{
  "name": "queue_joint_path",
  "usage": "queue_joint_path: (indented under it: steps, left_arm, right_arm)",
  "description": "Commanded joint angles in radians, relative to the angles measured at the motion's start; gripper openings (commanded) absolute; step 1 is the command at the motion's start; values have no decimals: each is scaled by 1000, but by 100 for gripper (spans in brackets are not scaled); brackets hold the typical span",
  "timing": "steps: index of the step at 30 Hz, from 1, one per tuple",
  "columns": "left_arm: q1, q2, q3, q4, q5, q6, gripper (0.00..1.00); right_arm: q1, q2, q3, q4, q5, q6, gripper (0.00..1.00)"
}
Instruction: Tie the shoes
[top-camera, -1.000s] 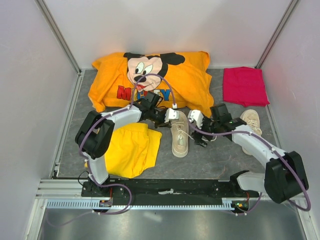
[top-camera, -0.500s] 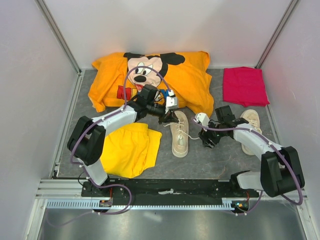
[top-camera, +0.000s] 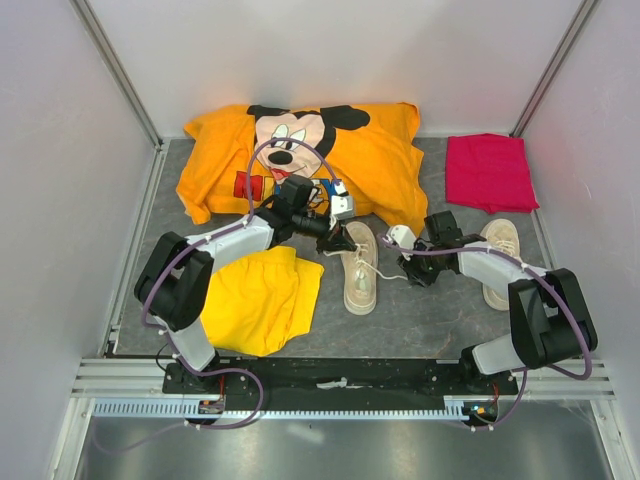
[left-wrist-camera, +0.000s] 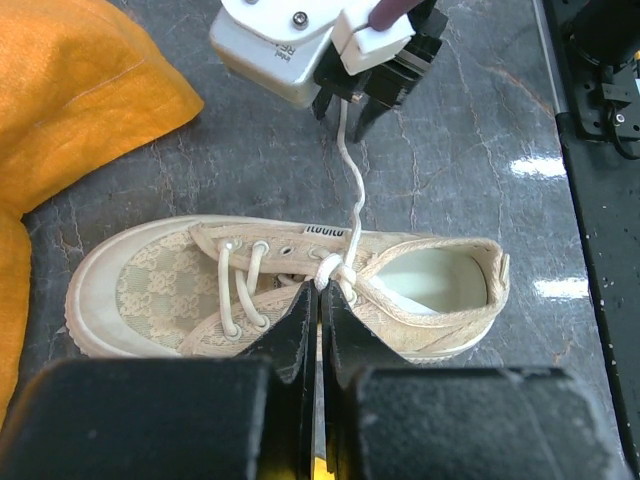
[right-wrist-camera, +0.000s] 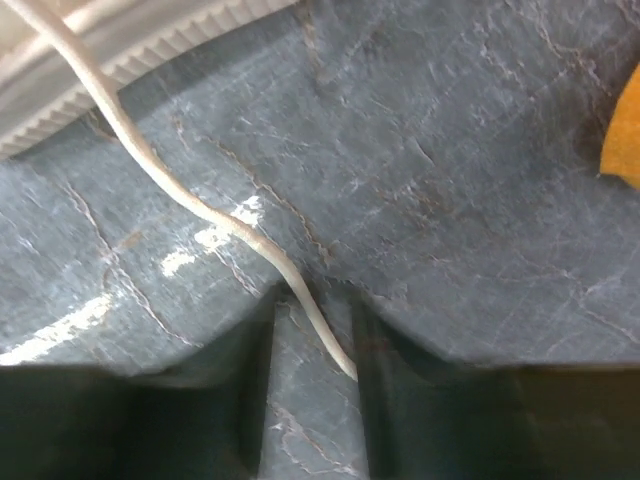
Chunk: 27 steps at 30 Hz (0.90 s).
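One cream shoe (top-camera: 360, 278) lies mid-table, toe toward the back. The other shoe (top-camera: 502, 246) lies at the right. Seen from the left wrist, the near shoe (left-wrist-camera: 150, 290) lies flat on its sole. My left gripper (left-wrist-camera: 320, 300) is shut on its white lace at the crossing by the top eyelets, and from above the gripper (top-camera: 338, 243) sits at the shoe's laces. The other lace end (left-wrist-camera: 352, 180) runs up to my right gripper (left-wrist-camera: 348, 105). In the right wrist view that lace (right-wrist-camera: 200, 205) ends between the parted fingers of my right gripper (right-wrist-camera: 315, 305), which are not touching it.
An orange Mickey shirt (top-camera: 300, 150) covers the back of the table. Yellow shorts (top-camera: 260, 300) lie left of the near shoe, under my left arm. A magenta cloth (top-camera: 488, 172) lies at the back right. Grey walls close in on three sides.
My right gripper moved right, off the shoe, to the free lace end, and its jaws narrowed around it. My left gripper shifted slightly toward the back, still shut.
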Motion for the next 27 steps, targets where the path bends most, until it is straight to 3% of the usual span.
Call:
queue_joint_path:
  steps: [1,3,5,10,16,23,27]
  left_arm:
    - [-6,-26,-7,63,22,-25,2]
    - [-5,-29,-11,65,23,-14,2]
    - [-5,-29,-15,68,28,-9,1]
    - [-5,-32,-22,76,45,6,2]
    - [-6,-29,-33,98,63,14,2]
    - [-6,-49,-57,103,59,44,1]
    - [-6,-64,-73,102,51,41,2]
  right_arm:
    - [-2,19,-2,35,74,7,22]
    - [-2,6,23,34,57,53,5]
    - [-2,-1,78,40,44,108,0]
    - [-2,5,242,128,-7,214,0]
    - [35,140,446,172,-91,248,0]
    - [223,297,615,233,-179,347,0]
    - [251,320,636,213,-295,395,3]
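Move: The lace end lies right at the right fingertips, about 1 cm below them and already between the half-open pads. The shoe's middle is some 13 cm to the left of the right hand, 3 cm farther out and about 2 cm higher; the orange cloth's near corner is about 12 cm straight ahead. From the left fingers, which keep hold of the lace just above the shoe, the lace end is about 14 cm to the right, 3 cm back and 12 cm down. The right fingers pinch shut on the lace end, then lift it fast up and forward (about 12 cm up, nearly 15 cm out). Still gripping, the hand swings left over the toe part of the shoe, some 17 cm in all, easing back slightly and tilting its left side up about 20 degrees. The left hand keeps its shut grip on the lace, almost still. ##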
